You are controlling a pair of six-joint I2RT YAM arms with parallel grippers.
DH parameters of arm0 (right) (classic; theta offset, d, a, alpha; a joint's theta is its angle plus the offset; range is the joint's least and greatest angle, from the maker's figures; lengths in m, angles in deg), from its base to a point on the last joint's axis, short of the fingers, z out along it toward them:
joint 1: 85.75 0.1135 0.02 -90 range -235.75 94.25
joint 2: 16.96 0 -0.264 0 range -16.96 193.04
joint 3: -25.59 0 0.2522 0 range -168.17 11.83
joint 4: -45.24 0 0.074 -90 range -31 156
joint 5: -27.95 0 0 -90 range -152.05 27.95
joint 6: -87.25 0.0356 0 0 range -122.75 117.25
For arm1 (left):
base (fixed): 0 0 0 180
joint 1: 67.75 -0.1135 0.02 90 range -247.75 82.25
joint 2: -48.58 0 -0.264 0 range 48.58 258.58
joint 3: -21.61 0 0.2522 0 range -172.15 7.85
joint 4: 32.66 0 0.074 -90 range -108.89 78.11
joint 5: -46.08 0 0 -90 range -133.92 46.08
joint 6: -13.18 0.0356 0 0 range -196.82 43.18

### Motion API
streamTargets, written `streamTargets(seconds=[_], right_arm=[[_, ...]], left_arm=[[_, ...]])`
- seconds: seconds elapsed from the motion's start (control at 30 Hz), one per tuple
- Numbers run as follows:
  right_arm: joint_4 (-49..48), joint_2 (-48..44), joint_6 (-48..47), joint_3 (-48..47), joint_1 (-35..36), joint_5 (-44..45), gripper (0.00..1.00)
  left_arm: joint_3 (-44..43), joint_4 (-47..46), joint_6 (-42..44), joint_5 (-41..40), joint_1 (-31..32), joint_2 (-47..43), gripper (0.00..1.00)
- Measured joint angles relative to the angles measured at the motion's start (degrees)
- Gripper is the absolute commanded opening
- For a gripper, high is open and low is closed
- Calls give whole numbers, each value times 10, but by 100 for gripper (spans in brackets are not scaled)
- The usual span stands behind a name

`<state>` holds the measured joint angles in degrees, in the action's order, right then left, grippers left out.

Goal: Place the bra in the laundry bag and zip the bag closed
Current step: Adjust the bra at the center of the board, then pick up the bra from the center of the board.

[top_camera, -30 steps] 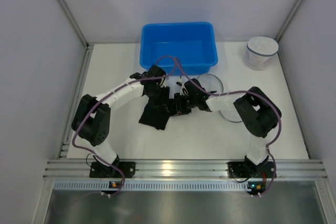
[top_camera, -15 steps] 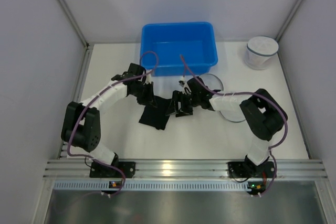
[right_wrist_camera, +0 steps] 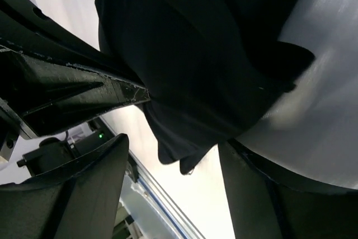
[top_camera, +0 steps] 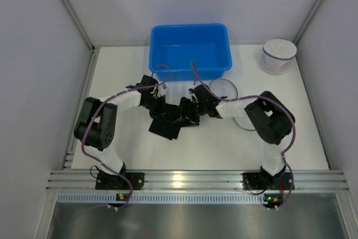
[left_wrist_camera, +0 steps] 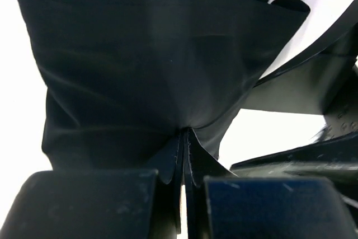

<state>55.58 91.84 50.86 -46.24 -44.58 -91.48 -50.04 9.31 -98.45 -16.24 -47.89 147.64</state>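
The bra [top_camera: 166,127] is a black crumpled cloth on the white table, in front of the blue bin. My left gripper [top_camera: 161,108] is shut on a fold of it; the left wrist view shows the dark fabric [left_wrist_camera: 140,54] pinched between the pads [left_wrist_camera: 184,186]. My right gripper [top_camera: 189,113] meets it from the right and stands open. In the right wrist view a hanging lobe of the bra [right_wrist_camera: 196,65] dips into the gap between the spread fingers [right_wrist_camera: 170,194]. The laundry bag [top_camera: 278,55], a white round pouch with a dark rim, stands at the back right, away from both grippers.
A blue plastic bin [top_camera: 190,48] stands at the back centre, just behind both wrists. A pale round disc [top_camera: 226,89] lies partly under the right forearm. Grey walls close in the table's left and right sides, and the aluminium rail [top_camera: 179,180] runs along the near edge.
The left gripper has closed on the bra after moving down a little. The right gripper has opened and let go of the cloth.
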Motion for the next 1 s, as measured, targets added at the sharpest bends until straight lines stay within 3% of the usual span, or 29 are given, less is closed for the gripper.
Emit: streamTargets(seconds=[0.1, 0.17, 0.23, 0.27, 0.33, 0.37, 0.4, 0.47, 0.5, 0.53, 0.63, 0.87, 1.0], right_arm=[[-1, 6, 12, -6, 7, 14, 63], [5, 8, 15, -10, 9, 23, 56], [16, 13, 16, -18, 9, 31, 44], [21, 16, 14, -20, 10, 37, 31], [30, 18, 7, -20, 10, 49, 17], [33, 19, 4, -20, 10, 54, 3], [35, 19, -2, -20, 10, 56, 0], [32, 19, -10, -20, 10, 56, 0], [29, 19, -13, -20, 10, 55, 0], [23, 19, -18, -20, 10, 54, 0], [12, 13, -31, -19, 9, 43, 0], [-13, -13, -13, -19, 3, 13, 0], [-28, -15, 30, -17, 3, 3, 0]], left_arm=[[0, -9, -12, 17, -5, 14, 0], [0, -12, -17, 28, -10, 20, 0], [0, -13, -21, 34, -14, 23, 0], [0, -14, -23, 36, -15, 24, 0], [0, -14, -23, 40, -18, 24, 0], [0, -14, -23, 43, -19, 23, 5], [0, -14, -22, 45, -20, 23, 14], [0, -14, -17, 44, -20, 19, 36], [1, -13, -14, 43, -20, 11, 42], [1, -12, -10, 41, -19, -1, 59], [3, -7, 15, 13, -18, -63, 80], [9, 4, 153, -83, -23, -262, 82], [49, 10, 224, -152, 14, -325, 81]])
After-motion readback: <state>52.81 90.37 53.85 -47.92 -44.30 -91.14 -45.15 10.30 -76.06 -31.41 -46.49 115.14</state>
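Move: The bra's right end hangs between the open right fingers, about 2 cm below the hand point and 1 cm ahead; its left cup lies some 9 cm left and 4 cm back. The nearer laundry bag is roughly 17 cm right and 13 cm ahead of the right hand. From the left hand, already shut on the bra, that right end lies about 9 cm right, 1 cm back and 2 cm down. Right hand dips, pinches the bra's right end, lifts 5 cm; left lets go, rising 12 cm leftward. ##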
